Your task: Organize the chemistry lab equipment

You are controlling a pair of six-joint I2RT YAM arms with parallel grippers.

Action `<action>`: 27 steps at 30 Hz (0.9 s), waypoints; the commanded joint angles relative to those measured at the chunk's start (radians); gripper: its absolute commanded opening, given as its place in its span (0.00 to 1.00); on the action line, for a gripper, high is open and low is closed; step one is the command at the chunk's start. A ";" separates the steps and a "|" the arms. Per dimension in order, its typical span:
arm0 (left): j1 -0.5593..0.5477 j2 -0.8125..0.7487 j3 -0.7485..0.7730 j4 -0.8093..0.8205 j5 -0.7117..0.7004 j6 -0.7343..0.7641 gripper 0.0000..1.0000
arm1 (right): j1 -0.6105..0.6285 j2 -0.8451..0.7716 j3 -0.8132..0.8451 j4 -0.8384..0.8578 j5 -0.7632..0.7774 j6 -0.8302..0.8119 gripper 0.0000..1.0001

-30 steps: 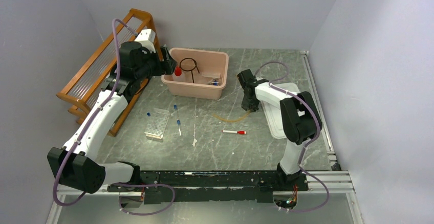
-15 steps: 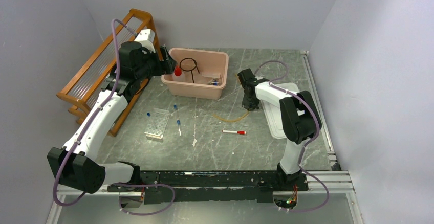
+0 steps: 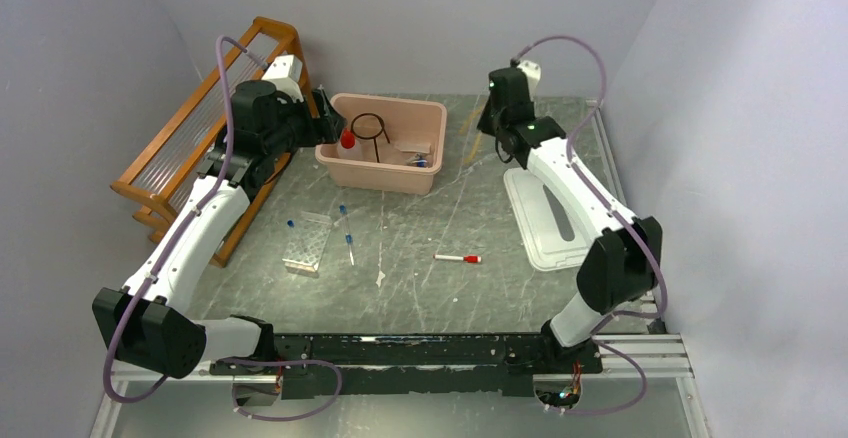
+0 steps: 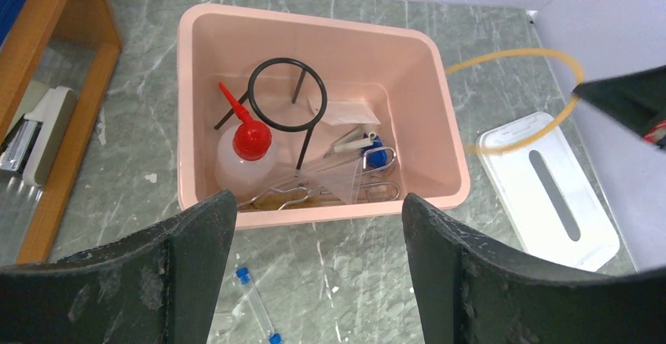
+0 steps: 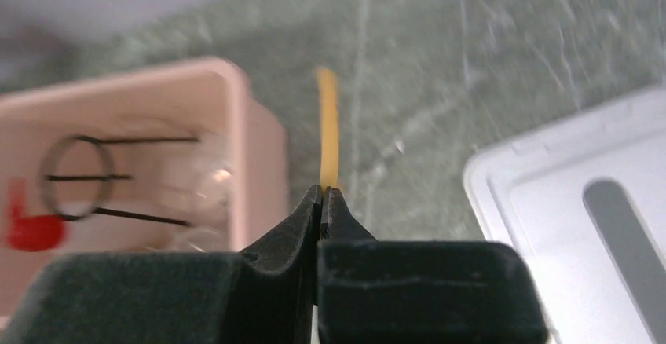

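My right gripper [image 3: 487, 126] is shut on the amber tubing [image 5: 328, 124] and holds it in the air just right of the pink bin [image 3: 434, 116]. The tubing hangs in a loop [image 4: 518, 53] beside the bin's right wall. The bin holds the black wire ring [image 4: 287, 93], the clear red-capped squeeze bottle [image 4: 247, 144], metal tongs and a blue-based piece [image 4: 379, 155]. My left gripper [image 4: 318, 201] is open and empty above the bin's left near edge. The clear tube rack [image 3: 308, 243] and blue-capped tubes [image 3: 347, 238] lie on the table in front.
A wooden slatted rack [image 3: 200, 128] stands along the left wall behind my left arm. A white lid [image 3: 545, 218] lies flat at the right. A red-capped marker [image 3: 457, 258] and a small white triangle [image 3: 380, 278] lie mid-table.
My right gripper has lifted from the table and swung back and up to the bin's right side, carrying the amber tubing off the table. My left arm has barely moved.
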 commanded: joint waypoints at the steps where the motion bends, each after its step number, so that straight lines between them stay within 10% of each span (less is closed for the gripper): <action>1: 0.006 -0.009 0.031 0.064 0.046 -0.017 0.81 | 0.002 -0.052 0.067 0.148 -0.064 -0.068 0.00; 27: 0.006 -0.022 -0.015 0.065 0.013 -0.067 0.79 | 0.153 0.076 0.213 0.518 -0.564 -0.135 0.00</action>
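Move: The right hand already holds the yellow tube. The pink bin it is bound for has its middle about 23 cm to that hand's left, 3 cm farther out and 15 cm below; inside, the black ring stand is some 26 cm left and 5 cm out, the red-capped bottle 30 cm left and 1 cm out. The white lid lies 22 cm right, 13 cm back. From the left hand, the bin's middle is about 9 cm ahead, 10 cm right and 23 cm below. Upward first, then sweeping left: the right hand lifts the pinched yellow tube by some 20 cm and carries it about 17 cm left, clear above the bin's right rim and in over the bin, sinking a couple of centimetres at the last. On the way the wrist tips the fingers up from their downward slant and swings them counter-clockwise, roughly 35 degrees, with the fingers kept shut. ##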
